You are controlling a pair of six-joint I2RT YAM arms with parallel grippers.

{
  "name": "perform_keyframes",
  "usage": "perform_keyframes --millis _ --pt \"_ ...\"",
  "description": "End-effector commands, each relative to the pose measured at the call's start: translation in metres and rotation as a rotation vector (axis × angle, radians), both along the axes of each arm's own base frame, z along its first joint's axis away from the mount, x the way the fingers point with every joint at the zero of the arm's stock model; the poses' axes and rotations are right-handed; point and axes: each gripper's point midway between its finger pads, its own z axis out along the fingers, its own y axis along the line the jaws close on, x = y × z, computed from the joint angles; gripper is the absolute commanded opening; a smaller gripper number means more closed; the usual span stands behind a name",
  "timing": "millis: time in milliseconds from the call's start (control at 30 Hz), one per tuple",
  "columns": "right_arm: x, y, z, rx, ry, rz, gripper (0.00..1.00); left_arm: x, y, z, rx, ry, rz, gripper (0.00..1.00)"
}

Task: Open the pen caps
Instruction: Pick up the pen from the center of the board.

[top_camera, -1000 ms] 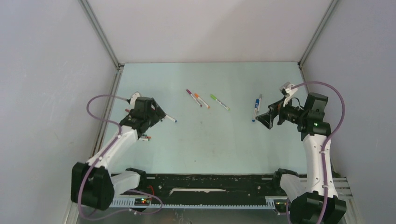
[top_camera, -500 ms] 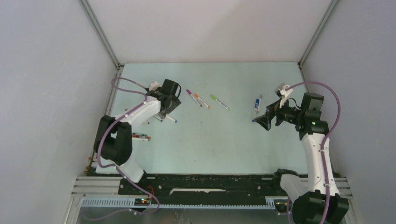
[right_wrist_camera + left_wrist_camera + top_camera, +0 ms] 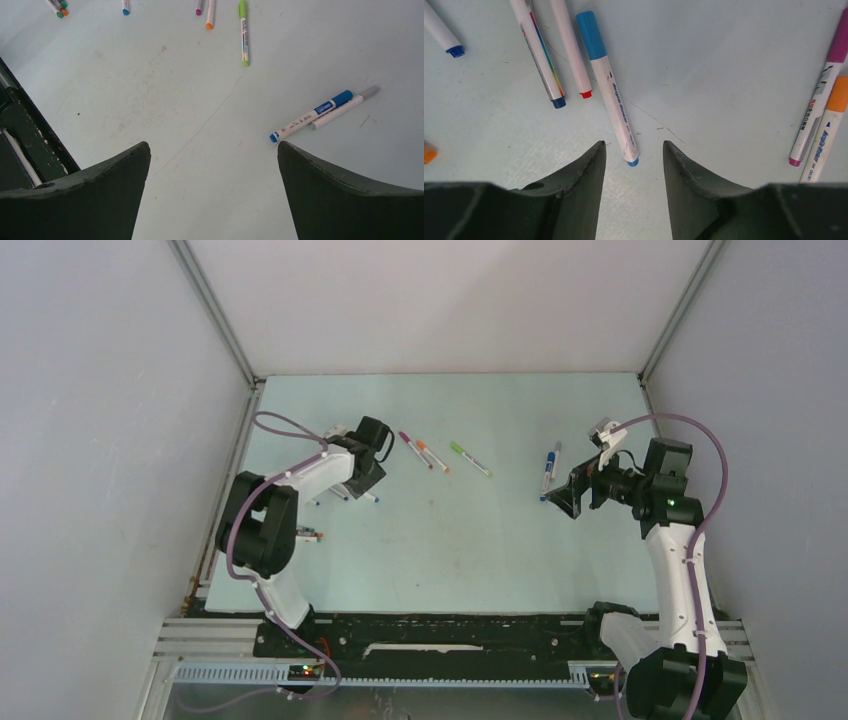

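Note:
My left gripper (image 3: 632, 147) hovers low over the table with its jaws partly apart and nothing between them. The blue tail end of a white pen (image 3: 616, 110) lies just ahead of its fingertips, and that pen's blue cap (image 3: 591, 35) points away. Two more pens, one with a dark blue end (image 3: 558, 102) and one with a red end (image 3: 585, 94), lie to its left. A magenta-capped pen (image 3: 819, 110) and an orange-capped pen (image 3: 826, 140) lie at the right. My right gripper (image 3: 212, 145) is open wide and empty, with a blue-capped pen (image 3: 312, 116) and a grey-capped pen (image 3: 340, 107) just beyond its right finger.
A green pen (image 3: 470, 458) lies mid-table between the arms. Another pen (image 3: 308, 535) lies near the left arm's elbow. A black rail (image 3: 450, 630) runs along the near edge, and white walls close in the table on three sides.
The left arm swung from the left side of the table up and right to the pens near the magenta one, and its jaws narrowed. The right arm barely moved.

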Motion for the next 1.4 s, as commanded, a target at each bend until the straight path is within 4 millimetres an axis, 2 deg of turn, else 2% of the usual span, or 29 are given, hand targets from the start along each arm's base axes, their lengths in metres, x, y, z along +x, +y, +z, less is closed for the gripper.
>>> perform_keyframes --millis 0,233,533,633,967,1067,1200,1367 --pt "0.004 -0.001 0.002 -0.015 -0.023 -0.001 1.00 0.021 -0.010 0.018 -0.026 -0.070 0.014 0.49" --pt "0.004 -0.002 0.002 -0.020 -0.023 -0.005 1.00 0.019 -0.010 0.002 -0.011 -0.022 0.002 0.39" --pt "0.005 -0.002 0.002 -0.023 -0.023 -0.007 1.00 0.017 -0.009 -0.009 0.003 0.004 -0.003 0.39" --pt "0.005 -0.002 0.002 -0.025 -0.024 -0.010 1.00 0.015 -0.009 -0.015 0.001 0.025 -0.011 0.35" --pt "0.005 -0.002 0.002 -0.029 -0.025 -0.011 1.00 0.012 -0.005 -0.025 -0.020 0.054 -0.020 0.34" --pt "0.005 -0.002 0.002 -0.029 -0.027 -0.011 1.00 0.012 -0.005 -0.027 -0.026 0.063 -0.027 0.31" --pt "0.004 -0.002 0.002 -0.027 -0.025 -0.009 1.00 0.013 -0.004 -0.024 -0.022 0.051 -0.041 0.24" --pt "0.004 -0.001 0.003 -0.023 -0.024 -0.005 1.00 0.017 -0.002 -0.009 -0.008 0.013 -0.074 0.18"
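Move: The blue-capped pen lies under the open left fingers, its middle about 4 cm to the hand's left, 2 cm ahead and 4 cm below, with its tail end almost beneath the fingers. Beside it are the red-tipped pen, about 11 cm left and 4 cm ahead, and the dark-blue-tipped pen, some 13 cm left and 3 cm ahead. The purple pen is roughly 13 cm right and 14 cm ahead. From the right hand the blue-capped pen lies about 58 cm left, 12 cm ahead and 20 cm lower. Onto the blue-capped pen's tail end the left hand sinks about 3 cm, almost straight down and in two short steps with a pause between, while the wrist tips by about 5 degrees. The fingers narrow on the way, then stay at that depth and close further, pinching the barrel just short of its tail tip. ##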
